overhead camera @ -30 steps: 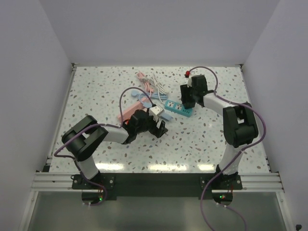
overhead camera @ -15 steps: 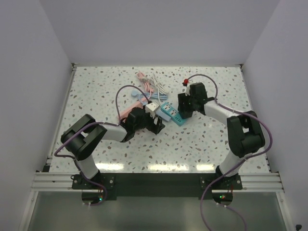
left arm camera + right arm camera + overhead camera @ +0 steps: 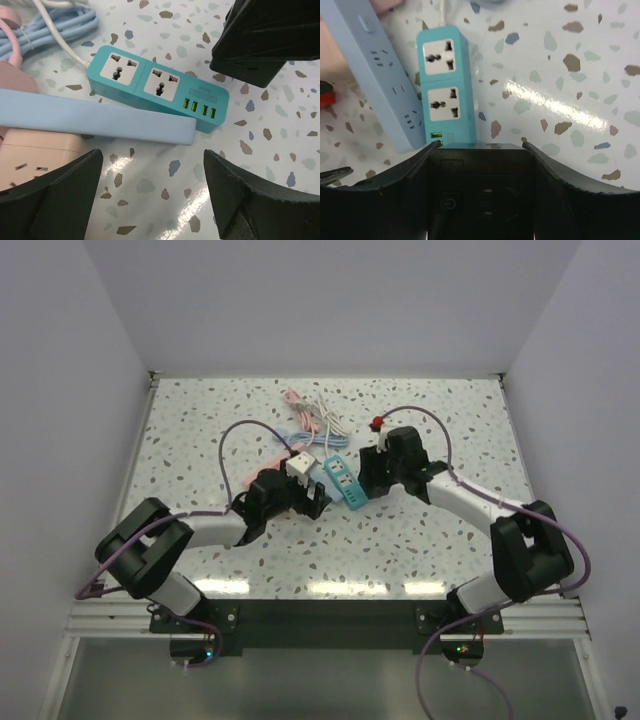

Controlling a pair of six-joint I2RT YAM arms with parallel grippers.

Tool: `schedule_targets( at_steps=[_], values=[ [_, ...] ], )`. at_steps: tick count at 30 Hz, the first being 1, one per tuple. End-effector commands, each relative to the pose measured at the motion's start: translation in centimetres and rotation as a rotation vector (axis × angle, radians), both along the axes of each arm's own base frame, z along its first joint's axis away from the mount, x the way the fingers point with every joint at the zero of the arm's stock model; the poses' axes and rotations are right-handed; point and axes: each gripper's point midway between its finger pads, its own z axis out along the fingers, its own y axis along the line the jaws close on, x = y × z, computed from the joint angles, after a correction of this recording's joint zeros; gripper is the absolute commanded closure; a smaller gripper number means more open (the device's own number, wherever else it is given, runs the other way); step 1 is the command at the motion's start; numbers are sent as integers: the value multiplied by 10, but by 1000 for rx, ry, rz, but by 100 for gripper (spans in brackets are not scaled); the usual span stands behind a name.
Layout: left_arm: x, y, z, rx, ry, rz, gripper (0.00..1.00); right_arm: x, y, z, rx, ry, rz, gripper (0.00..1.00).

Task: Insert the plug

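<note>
A black plug block (image 3: pixel 482 190) sits between the fingers of my right gripper (image 3: pixel 481 150), which is shut on it. Its front edge hangs just over the USB end of the teal power strip (image 3: pixel 445 85), whose two sockets face up. In the top view the teal power strip (image 3: pixel 340 480) lies between my right gripper (image 3: pixel 370 478) and my left gripper (image 3: pixel 312 502). My left gripper (image 3: pixel 150 160) hovers open over bare table, close in front of the teal power strip (image 3: pixel 157 87). The black plug block (image 3: pixel 260 40) shows at the top right of the left wrist view.
A light blue power strip (image 3: pixel 95 117) lies alongside the teal one, and a pink strip (image 3: pixel 35 155) lies to its left. Coiled white and pink cables (image 3: pixel 315 418) rest farther back. White walls enclose the speckled table (image 3: pixel 430 530) on three sides.
Both grippers have shifted to the left. The teal strip has slid left and turned more end-on. The right gripper still grips the black plug block.
</note>
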Motion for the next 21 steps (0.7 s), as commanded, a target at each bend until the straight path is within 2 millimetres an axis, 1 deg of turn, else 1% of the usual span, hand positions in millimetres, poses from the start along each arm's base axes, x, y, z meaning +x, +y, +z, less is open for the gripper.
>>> schedule_targets(
  at_steps=[1, 2, 3, 4, 5, 6, 7, 8, 9, 10, 11, 14, 18, 20, 21],
  values=[
    [-2, 10, 28, -22, -66, 17, 13, 24, 18, 69, 141, -243, 13, 100],
    [-4, 11, 30, -22, -68, 12, 13, 21, 25, 71, 157, -252, 40, 100],
    [-7, 12, 38, -34, -79, 3, 12, 23, 30, 78, 174, -282, 63, 100],
    [-10, 13, 37, -35, -77, -4, 12, 20, 39, 80, 199, -284, 105, 100],
    [-12, 13, 40, -42, -81, -13, 12, 21, 44, 79, 206, -286, 128, 100],
    [-15, 11, 47, -59, -91, -31, 12, 23, 49, 82, 212, -305, 150, 100],
    [-18, 12, 48, -66, -91, -39, 12, 25, 53, 84, 215, -312, 167, 100],
    [-20, 11, 50, -71, -93, -47, 12, 26, 57, 76, 204, -301, 190, 100],
    [-21, 11, 56, -83, -102, -55, 12, 27, 60, 75, 205, -303, 199, 100],
    [-23, 12, 55, -83, -103, -57, 12, 30, 62, 75, 206, -307, 211, 100],
    [-24, 13, 57, -85, -107, -59, 12, 29, 66, 69, 202, -299, 231, 100],
    [-26, 16, 64, -94, -122, -58, 12, 31, 74, 66, 203, -311, 266, 100],
    [-26, 17, 65, -95, -123, -55, 11, 34, 80, 55, 185, -307, 293, 100],
    [-26, 18, 64, -94, -122, -55, 11, 36, 82, 55, 176, -318, 300, 100],
    [-26, 18, 64, -94, -121, -55, 11, 37, 82, 50, 168, -312, 298, 100]
  ],
)
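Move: In my right hand I still hold the black plug; the teal strip's middle, where the plug is going, lies about 7 cm to the left, 1 cm ahead and 4 cm below. The light blue strip's middle is some 14 cm left and 2 cm ahead, the blue cable coil about 15 cm left and 15 cm ahead, both about 4 cm below. From my open left hand the teal strip is roughly 8 cm right, 7 cm ahead and 4 cm below. I lift the black plug some 5 cm and carry it about 6 cm left in an arc over the teal strip, then sink roughly 4 cm towards its middle socket, slowing, as my right wrist turns some 15 degrees counter-clockwise and tips up slightly. Grip stays shut on the plug; meanwhile my empty left hand clears away, mostly upward by 6 cm and slightly back, fingers open. ##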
